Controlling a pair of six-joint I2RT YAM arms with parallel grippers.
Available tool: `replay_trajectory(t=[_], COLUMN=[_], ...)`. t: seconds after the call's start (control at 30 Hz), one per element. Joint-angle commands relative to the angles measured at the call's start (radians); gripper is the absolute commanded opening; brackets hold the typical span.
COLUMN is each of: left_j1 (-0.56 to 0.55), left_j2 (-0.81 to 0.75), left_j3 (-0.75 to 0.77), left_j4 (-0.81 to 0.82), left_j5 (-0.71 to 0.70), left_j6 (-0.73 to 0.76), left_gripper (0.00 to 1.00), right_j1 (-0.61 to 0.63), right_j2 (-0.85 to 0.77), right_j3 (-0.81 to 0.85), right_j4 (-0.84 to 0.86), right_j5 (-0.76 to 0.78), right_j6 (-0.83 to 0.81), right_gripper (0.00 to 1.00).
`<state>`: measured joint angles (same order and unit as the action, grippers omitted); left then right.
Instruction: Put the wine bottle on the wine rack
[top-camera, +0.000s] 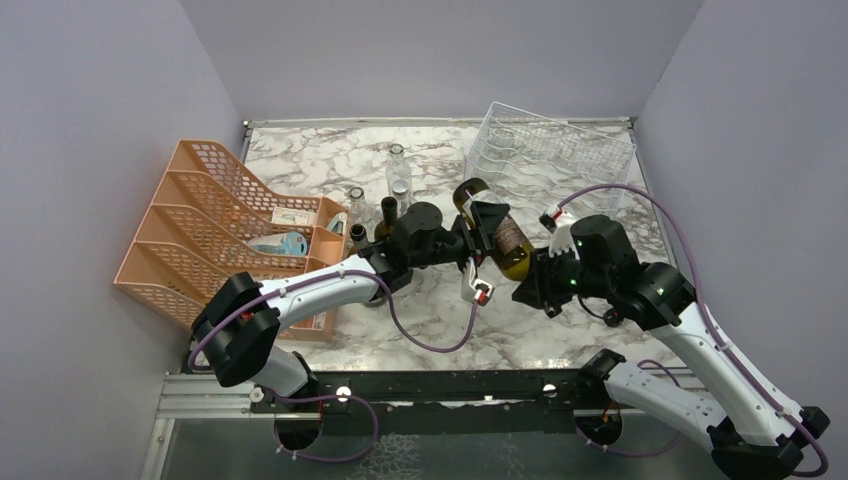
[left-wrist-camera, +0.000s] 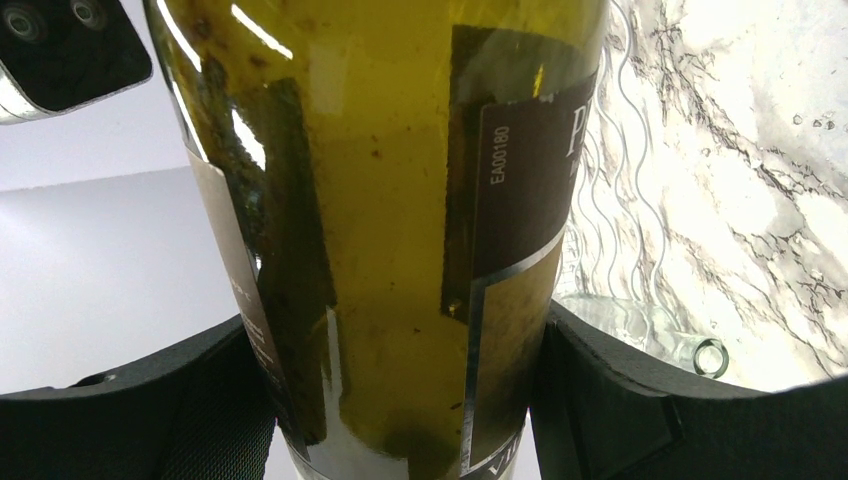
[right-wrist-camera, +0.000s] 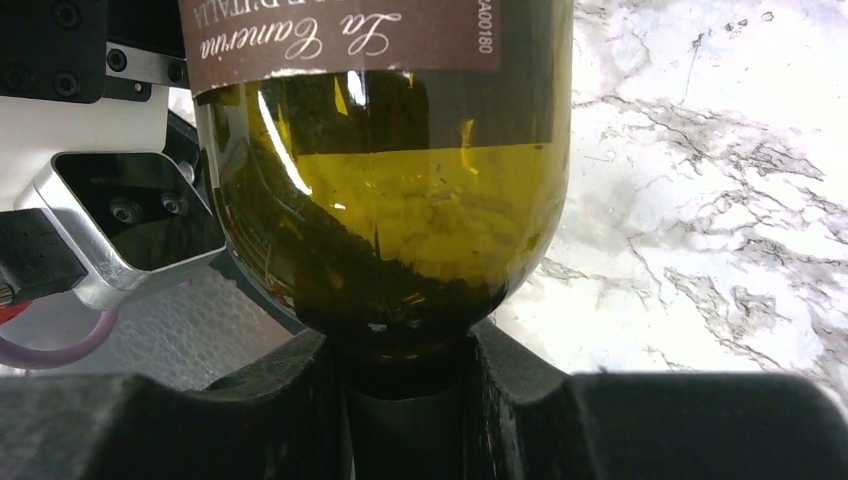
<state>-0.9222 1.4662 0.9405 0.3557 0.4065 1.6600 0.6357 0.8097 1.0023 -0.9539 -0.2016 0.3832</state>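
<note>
The wine bottle (top-camera: 497, 238) is olive-green glass with a dark brown label. It is held tilted above the marble table, its base toward the wine rack (top-camera: 550, 150), a silvery thin-wire rack at the back right. My left gripper (top-camera: 483, 222) is shut on the bottle's body; in the left wrist view (left-wrist-camera: 405, 400) the bottle (left-wrist-camera: 400, 200) fills the gap between both black fingers (left-wrist-camera: 640, 400). My right gripper (top-camera: 530, 280) is shut on the bottle's neck; in the right wrist view (right-wrist-camera: 405, 400) the bottle's shoulder (right-wrist-camera: 390, 230) sits just above the fingers (right-wrist-camera: 250, 410).
An orange mesh tiered organizer (top-camera: 215, 225) stands at the left. Clear glass bottles (top-camera: 398, 175) and dark bottles (top-camera: 388, 215) stand behind the left arm. The rack's wavy wires (left-wrist-camera: 600, 230) and a clear bottle mouth (left-wrist-camera: 708, 357) show in the left wrist view.
</note>
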Motion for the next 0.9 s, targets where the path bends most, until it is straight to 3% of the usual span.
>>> replay_trajectory(t=[0.0, 0.07, 0.1, 0.33, 0.47, 0.57, 0.7, 0.87], left_j1=[0.0, 0.0, 0.0, -0.001, -0.002, -0.003, -0.003, 0.0], left_j2=[-0.033, -0.034, -0.034, -0.04, -0.056, -0.065, -0.076, -0.142], left_j3=[0.055, 0.047, 0.044, 0.027, 0.037, 0.103, 0.204, 0.186], left_j4=[0.079, 0.08, 0.08, 0.079, 0.08, 0.081, 0.082, 0.062], left_j5=[-0.008, -0.013, -0.015, -0.018, -0.009, -0.096, -0.369, -0.53], left_j6=[-0.021, -0.027, -0.027, -0.033, -0.139, -0.431, -0.893, -1.366], left_gripper=[0.25, 0.78, 0.96, 0.99, 0.99, 0.99, 0.99, 0.99], right_j1=[-0.002, -0.001, -0.001, -0.002, -0.001, -0.001, -0.001, -0.001], right_j2=[-0.019, -0.036, -0.044, -0.09, -0.096, -0.092, -0.096, -0.098], right_j3=[0.019, 0.033, 0.041, 0.079, 0.066, 0.042, -0.009, -0.106], right_j4=[0.045, 0.049, 0.051, 0.043, 0.047, 0.051, 0.084, 0.149], right_j5=[0.087, 0.132, 0.159, 0.354, 0.374, 0.374, 0.372, 0.363], right_j6=[0.001, 0.008, 0.014, 0.083, 0.106, 0.126, 0.149, 0.161], right_gripper=[0.01, 0.01, 0.01, 0.01, 0.01, 0.01, 0.01, 0.01])
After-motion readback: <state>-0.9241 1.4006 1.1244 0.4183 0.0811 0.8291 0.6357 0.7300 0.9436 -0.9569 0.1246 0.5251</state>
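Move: The wine bottle hangs between both grippers: left on the body, right on the neck. From the right gripper the wine rack lies roughly 33 cm ahead, 7 cm right and 14 cm lower, with the clear bottle lying at its left end, 8 cm left of the gripper and 32 cm ahead. For the left gripper the rack is about 21 cm ahead, 18 cm right; the dark bottles stand some 22 cm to its left and 3 cm back. Open the left gripper wide to let go of the bottle's body, then lift it clear by about 10 cm, drifting slightly forward and left while the fingers tip up and swing forward. Keep the right grip on the neck and carry the bottle right, also a little forward, turning it some 20 degrees clockwise towards the rack. ##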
